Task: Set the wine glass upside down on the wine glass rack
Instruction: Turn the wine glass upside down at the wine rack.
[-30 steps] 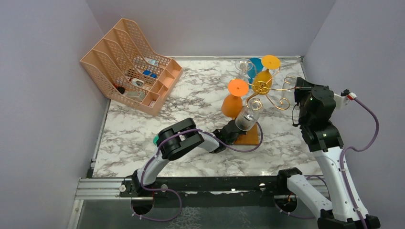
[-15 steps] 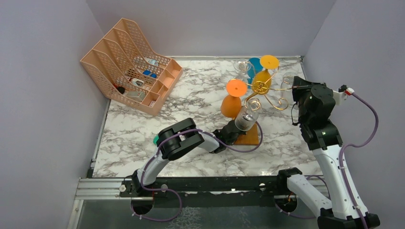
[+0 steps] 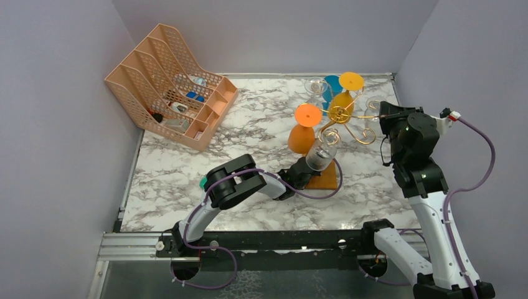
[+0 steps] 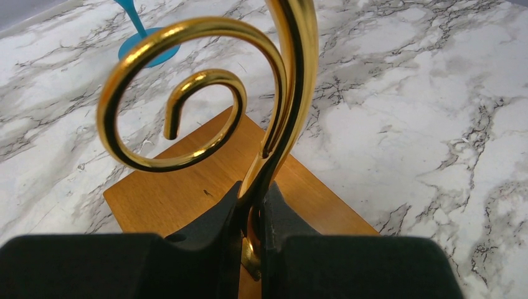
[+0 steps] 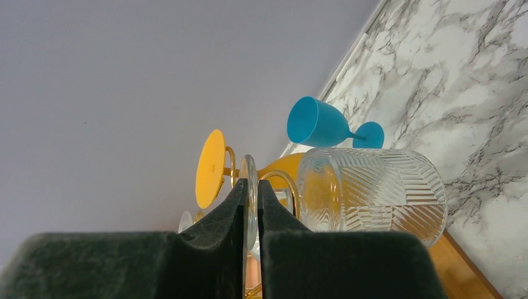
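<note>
The wine glass rack (image 3: 340, 114) is gold wire on a wooden base (image 4: 180, 193). My left gripper (image 4: 252, 200) is shut on the wire post low down, just above the base, with a gold spiral (image 4: 187, 93) rising in front. The clear ribbed wine glass (image 5: 373, 193) hangs at the rack's right side. Its round foot (image 5: 249, 180) sits between the fingertips of my right gripper (image 5: 250, 190), which is shut on it. A gold loop (image 5: 283, 187) circles the stem between foot and bowl. In the top view, my right gripper (image 3: 383, 116) is at the rack's right arm.
Two orange glasses (image 3: 304, 131) (image 3: 344, 99) and two other clear ones (image 3: 320, 154) hang upside down on the rack. A blue glass (image 5: 317, 121) stands behind it. A peach mesh organiser (image 3: 168, 84) fills the far left corner. Walls close in on the back and right.
My right gripper has shifted a little left, toward the rack's centre, with the glass foot in it. The left arm and rack base have not moved.
</note>
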Robot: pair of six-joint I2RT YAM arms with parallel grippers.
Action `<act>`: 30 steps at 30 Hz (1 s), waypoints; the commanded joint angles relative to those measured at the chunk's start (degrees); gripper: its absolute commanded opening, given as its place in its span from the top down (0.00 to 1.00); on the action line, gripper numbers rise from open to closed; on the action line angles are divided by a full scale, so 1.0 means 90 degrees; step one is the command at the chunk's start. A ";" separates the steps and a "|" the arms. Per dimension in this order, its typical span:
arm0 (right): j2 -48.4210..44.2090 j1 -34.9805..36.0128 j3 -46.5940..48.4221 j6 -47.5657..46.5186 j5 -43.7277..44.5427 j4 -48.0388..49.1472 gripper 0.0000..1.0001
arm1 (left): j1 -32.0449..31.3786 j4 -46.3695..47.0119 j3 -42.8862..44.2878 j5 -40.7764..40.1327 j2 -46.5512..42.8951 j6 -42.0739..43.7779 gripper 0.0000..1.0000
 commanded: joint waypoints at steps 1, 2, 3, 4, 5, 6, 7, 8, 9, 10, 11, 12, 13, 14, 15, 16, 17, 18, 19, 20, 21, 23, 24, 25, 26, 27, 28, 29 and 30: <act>-0.0180 -0.0029 0.0228 -0.0373 -0.0193 0.0033 0.89 | -0.0080 -0.0410 -0.0060 0.0145 0.0036 0.0498 1.00; -0.0152 -0.0029 0.0280 -0.0381 -0.0191 -0.0057 0.86 | -0.0080 -0.0410 -0.0058 0.0150 0.0043 0.0490 1.00; -0.0132 -0.0028 0.0325 -0.0389 -0.0188 -0.0157 0.82 | -0.0073 -0.0410 -0.0056 0.0146 0.0043 0.0489 1.00; -0.0092 -0.0028 0.0371 -0.0383 -0.0195 -0.0251 0.79 | -0.0079 -0.0406 -0.0059 0.0132 0.0041 0.0481 1.00; -0.0047 -0.0027 0.0430 -0.0379 -0.0205 -0.0343 0.76 | -0.0076 -0.0410 -0.0055 0.0119 0.0037 0.0472 1.00; -0.0009 -0.0029 0.0500 -0.0387 -0.0214 -0.0447 0.74 | -0.0082 -0.0409 -0.0056 0.0103 0.0037 0.0468 1.00; 0.0060 -0.0028 0.0615 -0.0413 -0.0220 -0.0539 0.72 | -0.0088 -0.0403 -0.0051 0.0090 0.0037 0.0469 1.00; 0.0101 -0.0028 0.0685 -0.0450 -0.0218 -0.0620 0.70 | -0.0085 -0.0409 -0.0048 0.0071 0.0041 0.0476 1.00; 0.0130 -0.0027 0.0758 -0.0469 -0.0201 -0.0701 0.69 | -0.0081 -0.0410 -0.0047 0.0052 0.0037 0.0483 1.00; 0.0143 -0.0030 0.0823 -0.0467 -0.0175 -0.0761 0.68 | -0.0080 -0.0408 -0.0046 0.0048 0.0037 0.0488 1.00; 0.0140 -0.0029 0.0874 -0.0493 -0.0152 -0.0802 0.66 | -0.0085 -0.0405 -0.0042 0.0040 0.0037 0.0491 1.00; 0.0137 -0.0028 0.0911 -0.0526 -0.0133 -0.0822 0.65 | -0.0082 -0.0410 -0.0047 0.0043 0.0023 0.0497 1.00; 0.0129 -0.0028 0.0949 -0.0563 -0.0131 -0.0833 0.64 | -0.0084 -0.0410 -0.0061 0.0025 0.0013 0.0498 1.00; 0.0126 -0.0032 0.0995 -0.0594 -0.0137 -0.0864 0.63 | -0.0082 -0.0410 -0.0077 0.0017 -0.0005 0.0491 0.98; 0.0137 -0.0029 0.1050 -0.0624 -0.0142 -0.0913 0.61 | -0.0086 -0.0410 -0.0090 0.0001 -0.0024 0.0497 0.96; 0.0152 -0.0028 0.1108 -0.0645 -0.0154 -0.1002 0.59 | -0.0084 -0.0410 -0.0108 -0.0025 -0.0036 0.0498 0.94; 0.0171 -0.0029 0.1170 -0.0625 -0.0157 -0.1118 0.57 | -0.0083 -0.0408 -0.0132 -0.0039 -0.0053 0.0506 0.93; 0.0174 -0.0030 0.1222 -0.0606 -0.0164 -0.1213 0.55 | -0.0083 -0.0410 -0.0150 -0.0049 -0.0078 0.0508 0.91; 0.0159 -0.0028 0.1241 -0.0592 -0.0172 -0.1272 0.54 | -0.0084 -0.0410 -0.0177 -0.0055 -0.0088 0.0507 0.90; 0.0124 -0.0034 0.1237 -0.0593 -0.0181 -0.1281 0.54 | -0.0090 -0.0409 -0.0196 -0.0056 -0.0095 0.0512 0.89; 0.0094 -0.0028 0.1214 -0.0608 -0.0194 -0.1273 0.54 | -0.0089 -0.0410 -0.0203 -0.0051 -0.0107 0.0512 0.89; 0.0055 -0.0032 0.1166 -0.0635 -0.0236 -0.1248 0.54 | -0.0092 -0.0410 -0.0206 -0.0027 -0.0114 0.0508 0.89; 0.0057 -0.0028 0.1137 -0.0669 -0.0260 -0.1226 0.54 | -0.0095 -0.0410 -0.0208 -0.0014 -0.0119 0.0506 0.89; 0.0053 -0.0029 0.1110 -0.0682 -0.0277 -0.1208 0.54 | -0.0095 -0.0406 -0.0212 -0.0011 -0.0120 0.0507 0.89; 0.0064 -0.0029 0.1076 -0.0686 -0.0298 -0.1173 0.54 | -0.0101 -0.0409 -0.0196 -0.0011 -0.0115 0.0508 0.89; 0.0064 -0.0028 0.1033 -0.0711 -0.0340 -0.1130 0.54 | -0.0103 -0.0410 -0.0191 -0.0004 -0.0111 0.0513 0.89; 0.0066 -0.0028 0.1002 -0.0724 -0.0372 -0.1074 0.54 | -0.0109 -0.0410 -0.0185 -0.0002 -0.0101 0.0517 0.89; 0.0072 -0.0030 0.0964 -0.0756 -0.0434 -0.1004 0.54 | -0.0118 -0.0408 -0.0182 -0.0001 -0.0095 0.0513 0.89; 0.0086 -0.0028 0.0937 -0.0770 -0.0477 -0.0971 0.54 | -0.0112 -0.0410 -0.0178 0.0006 -0.0092 0.0517 0.89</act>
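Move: The right fingertips still hold the near right rim of the clear wine glass's foot, one finger above and one below; the upside-down glass's middle is 8 cm below them, 3 cm left and 1 cm ahead. The rack hub is about 12 cm left, level ahead and 2 cm lower; the yellow glass's foot is 9 cm ahead, 9 cm left and 1 cm higher. From the left hand, clamped on the rack's gold leg, that clear glass is 11 cm right, 2 cm ahead and 20 cm up. The right hand lets go of the clear glass's foot, its nearly shut fingers spreading to roughly half open above and below the rim while the wrist turns only a few degrees, then it eases about 2 cm up and 2 cm back from the foot. Meanwhile the left hand stays put and keeps its pinch on the rack's gold leg. ##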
